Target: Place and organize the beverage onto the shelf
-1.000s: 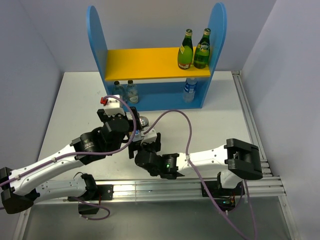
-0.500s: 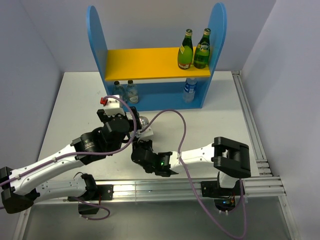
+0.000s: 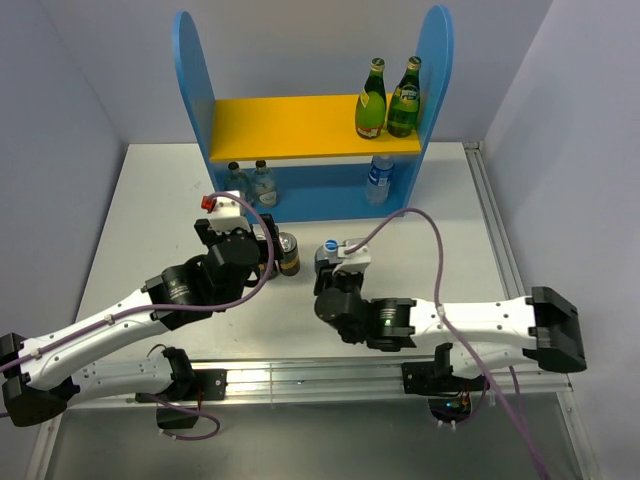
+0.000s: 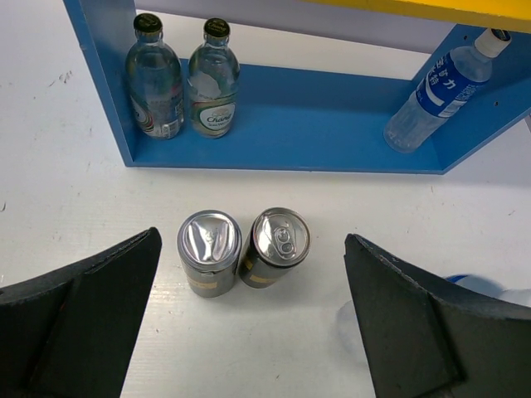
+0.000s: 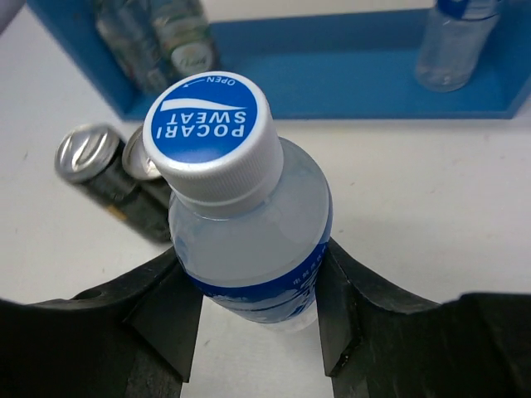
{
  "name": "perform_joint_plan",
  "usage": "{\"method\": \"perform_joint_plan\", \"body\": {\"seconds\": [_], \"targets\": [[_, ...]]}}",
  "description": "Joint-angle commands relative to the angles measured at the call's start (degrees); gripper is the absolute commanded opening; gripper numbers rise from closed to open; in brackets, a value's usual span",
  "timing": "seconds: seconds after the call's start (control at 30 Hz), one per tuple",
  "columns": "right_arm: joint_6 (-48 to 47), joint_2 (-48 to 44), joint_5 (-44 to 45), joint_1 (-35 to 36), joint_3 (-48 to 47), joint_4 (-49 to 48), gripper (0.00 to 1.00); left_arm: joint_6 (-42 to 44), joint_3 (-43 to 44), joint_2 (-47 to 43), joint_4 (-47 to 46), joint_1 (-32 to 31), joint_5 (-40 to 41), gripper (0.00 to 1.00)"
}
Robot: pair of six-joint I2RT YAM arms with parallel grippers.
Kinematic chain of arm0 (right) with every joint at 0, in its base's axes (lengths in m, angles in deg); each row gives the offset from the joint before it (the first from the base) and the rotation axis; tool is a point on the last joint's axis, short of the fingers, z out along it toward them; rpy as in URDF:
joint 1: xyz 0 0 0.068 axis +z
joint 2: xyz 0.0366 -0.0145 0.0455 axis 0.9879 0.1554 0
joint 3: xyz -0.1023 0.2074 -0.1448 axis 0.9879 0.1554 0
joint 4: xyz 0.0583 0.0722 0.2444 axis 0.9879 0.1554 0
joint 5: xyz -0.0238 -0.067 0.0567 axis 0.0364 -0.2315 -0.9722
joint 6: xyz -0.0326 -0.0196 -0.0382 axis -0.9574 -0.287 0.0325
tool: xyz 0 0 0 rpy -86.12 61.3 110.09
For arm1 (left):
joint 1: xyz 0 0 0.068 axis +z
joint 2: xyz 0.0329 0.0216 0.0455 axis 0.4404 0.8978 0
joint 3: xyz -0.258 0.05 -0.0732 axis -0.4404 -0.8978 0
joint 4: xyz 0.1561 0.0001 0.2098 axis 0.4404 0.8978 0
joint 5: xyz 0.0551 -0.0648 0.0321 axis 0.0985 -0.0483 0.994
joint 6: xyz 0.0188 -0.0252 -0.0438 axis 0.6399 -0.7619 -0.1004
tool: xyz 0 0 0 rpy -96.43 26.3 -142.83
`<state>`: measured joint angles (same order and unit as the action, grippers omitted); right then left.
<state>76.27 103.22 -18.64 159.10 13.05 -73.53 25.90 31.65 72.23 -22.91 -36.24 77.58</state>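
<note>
The shelf (image 3: 290, 127) stands at the back of the table. Two green glass bottles (image 3: 371, 100) stand at the right end of its yellow board. On the blue base are two clear bottles with dark caps (image 4: 154, 79) at the left and a blue-labelled water bottle (image 4: 438, 87) at the right. Two dark cans with gold bands (image 4: 209, 252) stand side by side on the table before the shelf. My left gripper (image 4: 249, 307) is open just behind them, empty. My right gripper (image 5: 253, 311) is shut on an upright blue-capped water bottle (image 5: 241, 224), right of the cans (image 3: 331, 246).
A metal rail (image 3: 495, 240) runs along the table's right edge, and another along the near edge. Grey walls close in the table at left, right and back. The right arm's purple cable (image 3: 420, 215) loops above the table in front of the shelf.
My right arm has swung to the right, out from under the left gripper, with the water bottle in its jaws. One can now shows beside the left gripper. The left arm has not moved.
</note>
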Motion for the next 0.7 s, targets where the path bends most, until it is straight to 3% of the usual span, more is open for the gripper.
{"method": "perform_joint_plan", "body": {"seconds": [0.0, 0.17, 0.33, 0.67], "targets": [[-1.4, -5.9, 7.8, -3.6, 1.0, -3.0, 0.0, 0.7, -0.8, 0.3, -2.3, -0.4, 0.4, 0.99], [-12.4, -7.2, 0.2, -13.1, 5.9, -18.4, 0.0, 0.7, -0.3, 0.9, -1.9, -0.4, -0.3, 0.99], [-17.8, -0.9, -8.0, -22.8, 4.3, -28.5, 0.0, 0.8, -1.1, 0.1, -2.7, -0.4, -0.6, 0.99], [-23.7, 15.8, -16.0, -37.2, -6.9, -36.5, 0.0, 0.5, -0.7, 0.4, -1.6, -0.4, -0.3, 0.99]]}}
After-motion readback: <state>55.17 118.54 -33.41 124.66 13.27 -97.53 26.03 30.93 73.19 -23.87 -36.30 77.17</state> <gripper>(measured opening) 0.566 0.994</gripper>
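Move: The right hand already holds the Pocari bottle off the table. The free lower-shelf slot lies about 24 cm ahead, 7 cm to its right and 4 cm lower; the standing Pocari bottle is some 7 cm right of that slot. The right can is roughly 8 cm ahead and 10 cm left of this hand, the left can 7 cm ahead and 16 cm left, both 10 cm below. From the left hand the slot is about 24 cm ahead, 20 cm right and 12 cm below. Keeping its grip around the bottle, the right hand swings forward some 16 cm and about 9 cm to the right, away from the cans and towards the lower shelf beside the standing Pocari bottle, the rightward part coming early and the end running almost straight forward. After a brief small rise it sinks to finish about 4 cm lower, while the wrist turns some 15 degrees clockwise and its left side dips about 10 degrees. ##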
